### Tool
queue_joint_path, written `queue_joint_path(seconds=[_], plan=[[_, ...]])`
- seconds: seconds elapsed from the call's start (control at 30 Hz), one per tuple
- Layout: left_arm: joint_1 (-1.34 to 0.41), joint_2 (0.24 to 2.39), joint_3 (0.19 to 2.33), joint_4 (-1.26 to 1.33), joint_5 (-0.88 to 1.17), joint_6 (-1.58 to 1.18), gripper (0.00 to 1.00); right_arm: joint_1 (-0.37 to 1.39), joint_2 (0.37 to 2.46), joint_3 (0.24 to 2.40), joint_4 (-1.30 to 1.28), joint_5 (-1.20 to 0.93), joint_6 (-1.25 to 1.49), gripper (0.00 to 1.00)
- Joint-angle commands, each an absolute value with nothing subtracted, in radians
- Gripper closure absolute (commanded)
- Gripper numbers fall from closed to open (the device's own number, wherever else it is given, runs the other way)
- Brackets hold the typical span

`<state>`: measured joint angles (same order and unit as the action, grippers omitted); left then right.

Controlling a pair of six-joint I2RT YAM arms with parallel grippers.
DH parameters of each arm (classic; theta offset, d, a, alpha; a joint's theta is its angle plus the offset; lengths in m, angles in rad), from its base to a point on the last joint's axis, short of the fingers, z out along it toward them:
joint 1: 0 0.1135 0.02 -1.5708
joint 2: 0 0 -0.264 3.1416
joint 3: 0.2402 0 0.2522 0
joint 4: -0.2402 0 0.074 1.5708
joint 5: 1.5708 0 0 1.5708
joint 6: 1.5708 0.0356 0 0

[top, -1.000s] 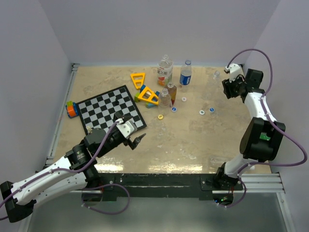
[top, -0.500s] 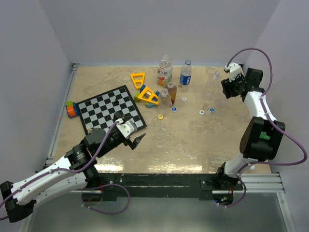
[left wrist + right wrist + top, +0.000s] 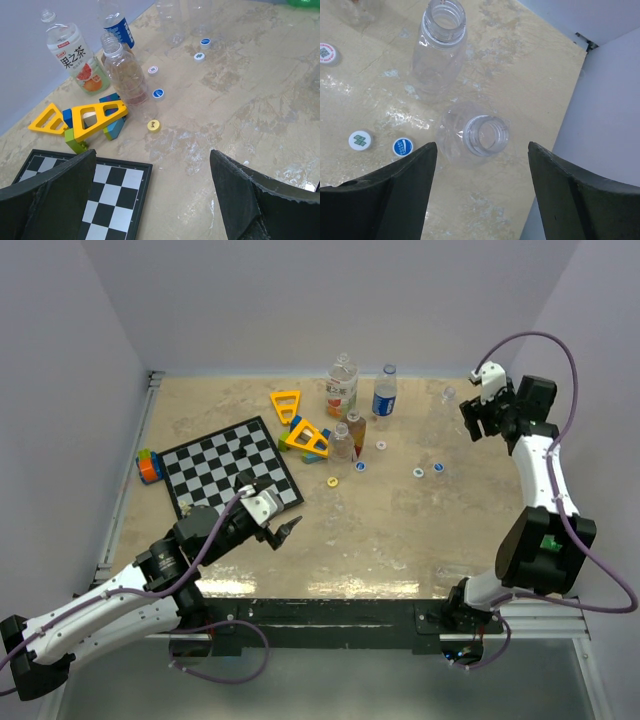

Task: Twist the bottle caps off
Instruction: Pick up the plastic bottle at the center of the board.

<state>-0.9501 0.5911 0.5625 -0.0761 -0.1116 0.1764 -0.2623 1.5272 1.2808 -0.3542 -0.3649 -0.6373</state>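
Note:
In the right wrist view a clear bottle [image 3: 472, 137] stands uncapped right below my right gripper [image 3: 482, 146], whose jaws are open and apart from it on both sides. A second uncapped clear bottle [image 3: 440, 45] stands beyond it. Loose bottle caps lie to the left: a white one [image 3: 360, 140] and a blue one [image 3: 402, 146]. From above, my right gripper [image 3: 472, 418] hovers at the far right beside that clear bottle [image 3: 449, 395]. My left gripper [image 3: 285, 530] is open and empty above the near table. An orange-label bottle [image 3: 341, 388], a blue-label bottle [image 3: 385, 395] and a capless clear bottle [image 3: 125, 70] stand mid-table, with a yellow cap [image 3: 154, 125] nearby.
A chessboard [image 3: 230, 478] lies at the left with coloured blocks [image 3: 149, 466] beside it. Yellow triangular frames [image 3: 285, 403] [image 3: 308, 437] sit by the bottles. The right wall [image 3: 600, 100] is close to the right gripper.
My right gripper's jaws have widened and the right arm has lifted slightly near the clear bottle. The left arm has not moved.

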Motion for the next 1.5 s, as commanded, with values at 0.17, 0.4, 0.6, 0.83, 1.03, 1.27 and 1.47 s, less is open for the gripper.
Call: queue_joint_path(seconds=[0.17,0.4,0.6,0.83,1.03,1.27,1.47], plan=[[-0.950,0.574,0.558,-0.043,-0.115,0.187,0.00,-0.270,1.384,1.289,-0.397,-0.338,-0.672,0.22],[-0.950,0.574,0.557,-0.043,-0.115,0.186,0.00,-0.319,1.286,1.227,-0.442,-0.296,-0.729,0.22],[-0.950,0.574,0.558,-0.043,-0.112,0.186,0.00,-0.466,1.256,1.145,-0.459,-0.285,-0.825,0.23],[-0.950,0.572,0.557,-0.044,-0.115,0.186,0.00,-0.581,1.273,0.970,-0.327,-0.128,-0.896,0.23],[-0.950,0.575,0.555,-0.044,-0.115,0.186,0.00,-0.682,1.351,0.855,-0.213,-0.063,-0.931,0.23],[-0.950,0.580,0.555,-0.043,-0.114,0.186,0.00,-0.699,1.356,0.752,-0.112,-0.008,-0.953,0.23],[-0.950,0.578,0.555,-0.044,-0.115,0.189,0.00,-0.699,1.354,0.683,-0.023,0.069,-0.962,0.23]])
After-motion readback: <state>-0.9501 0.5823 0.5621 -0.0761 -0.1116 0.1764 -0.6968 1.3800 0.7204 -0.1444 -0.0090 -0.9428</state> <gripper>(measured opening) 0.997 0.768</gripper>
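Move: The green plastic bottle I go for lies by the right wall, about 19 cm back and 21 cm to the right of my right hand, some 18 cm below. The clear bottle stands almost under this hand, 2 cm ahead and 1 cm left, with a second bottle about 6 cm ahead and 9 cm left. A blue cap lies 3 cm back and 6 cm left. For my left hand, the green bottle is some 67 cm right, 5 cm ahead. I lift my empty right hand about 5 cm up off the clear bottle while easing back, then swing it back and to the right in an arc that sinks nearly 20 cm from its peak towards the green bottle by the wall. On the way I turn the wrist some 30 degrees clockwise, tip the fingers further down and lower the hand's left side. My fingers stay open and stop short of the green bottle. ##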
